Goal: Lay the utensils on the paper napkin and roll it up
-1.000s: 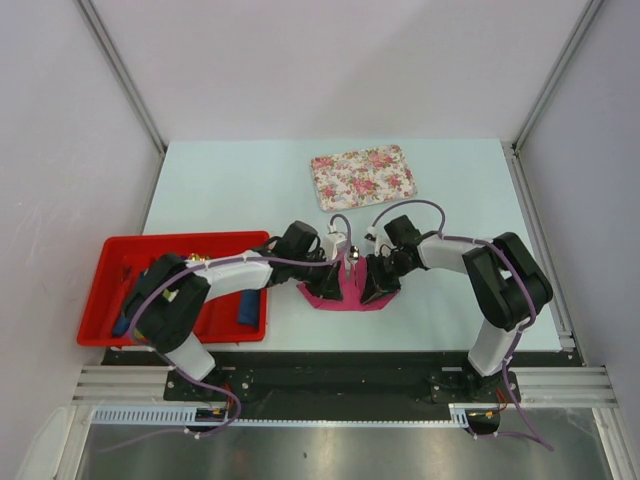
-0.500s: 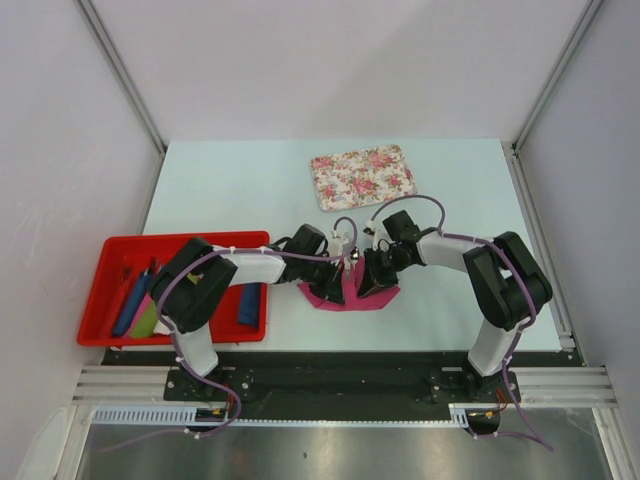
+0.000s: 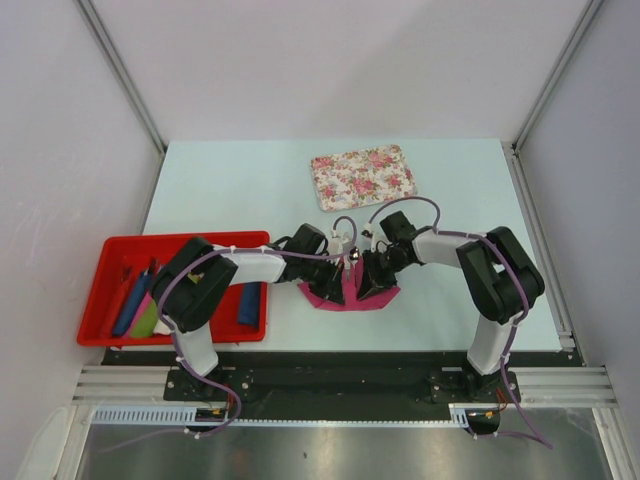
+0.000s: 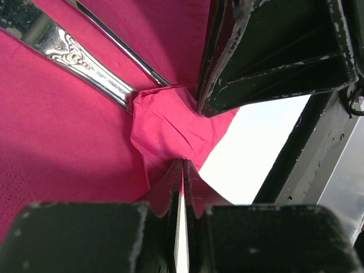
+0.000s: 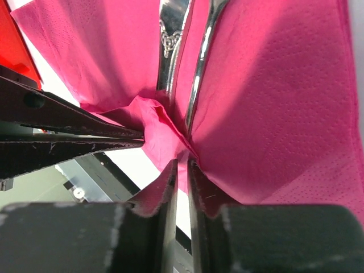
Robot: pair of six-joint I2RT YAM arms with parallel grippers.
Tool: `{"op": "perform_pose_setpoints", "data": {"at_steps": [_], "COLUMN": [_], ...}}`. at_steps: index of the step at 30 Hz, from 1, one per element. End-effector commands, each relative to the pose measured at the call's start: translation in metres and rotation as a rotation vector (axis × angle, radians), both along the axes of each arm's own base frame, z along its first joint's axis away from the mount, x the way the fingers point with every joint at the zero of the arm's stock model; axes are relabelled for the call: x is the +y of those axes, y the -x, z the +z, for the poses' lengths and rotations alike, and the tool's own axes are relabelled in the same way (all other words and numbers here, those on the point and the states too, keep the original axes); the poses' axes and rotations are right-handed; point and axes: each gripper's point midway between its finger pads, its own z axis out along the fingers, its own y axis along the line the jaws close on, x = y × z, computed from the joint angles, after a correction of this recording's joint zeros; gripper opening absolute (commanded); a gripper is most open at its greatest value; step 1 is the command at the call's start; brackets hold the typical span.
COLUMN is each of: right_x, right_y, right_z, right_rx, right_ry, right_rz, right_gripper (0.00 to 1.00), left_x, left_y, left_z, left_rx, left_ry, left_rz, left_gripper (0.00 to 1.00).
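The pink paper napkin (image 3: 345, 298) lies on the table near its front edge, between my two arms. Two slim silvery utensils (image 4: 74, 54) lie on it side by side, their handles (image 5: 170, 40) running to a bunched fold at the napkin's edge. My left gripper (image 4: 183, 162) is shut on that raised fold. My right gripper (image 5: 182, 162) is slightly open at the same edge right beside it, with pink paper between its jaws. In the top view the left gripper (image 3: 338, 275) and the right gripper (image 3: 368, 278) nearly touch over the napkin.
A red bin (image 3: 110, 255) stands at the left with blue and green rolls inside. A floral mat (image 3: 362, 176) lies behind the napkin, toward the back of the table. Both forearms reach in low over the table's front.
The left arm's elbow has swung right and its gripper has closed onto the napkin's edge. The right gripper has barely moved.
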Motion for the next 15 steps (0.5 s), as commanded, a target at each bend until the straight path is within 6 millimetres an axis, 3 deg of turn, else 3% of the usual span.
{"op": "perform_pose_setpoints", "data": {"at_steps": [1,3,7,11,15], "right_x": [-0.006,-0.011,-0.032,-0.058,-0.094], "right_y": [-0.022,-0.024,-0.032,-0.03,-0.034], "right_z": [0.014,0.026,0.048,0.053,0.041], "right_rx": [-0.103,-0.111,-0.135,-0.112,-0.105], "right_ry": [0.034,0.03,0.026,0.062,0.186], "right_rz": [-0.023,-0.039,-0.092,-0.14,-0.23], "right_gripper": [0.2,0.31,0.38,0.41,0.52], "left_x": [-0.002,-0.002,-0.003,-0.004,-0.004], "left_y": [-0.012,-0.011,-0.011,-0.01,-0.01], "left_z": [0.002,0.002,0.002,0.002,0.001], "left_rx": [-0.026,-0.023,-0.024,-0.018,-0.013], "left_ry": [0.005,0.007,0.011,0.016,0.016], "left_rz": [0.021,0.023,0.024,0.024,0.023], "left_gripper": [0.08,0.08,0.08,0.08,0.08]}}
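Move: The napkin's right corner lies some 8 cm to the right of the right gripper and about 2 cm farther out, roughly 1 cm below its fingertips. From the same gripper, the folded-up flap is centred about 3 cm to the left and level with it, and the utensils' middle is some 7 cm ahead and 3 cm left. From the left gripper, that right corner is about 14 cm right and 3 cm ahead. Lift the right gripper's fingertips off the fold and swing it out to the right towards the napkin's right corner, about 6 cm over, rising some 4 cm and reaching a little forward. Open its fingers to about half on the way and turn the wrist some 10 degrees clockwise. Keep the left gripper still, its nearly shut fingertips staying down on the folded flap. ##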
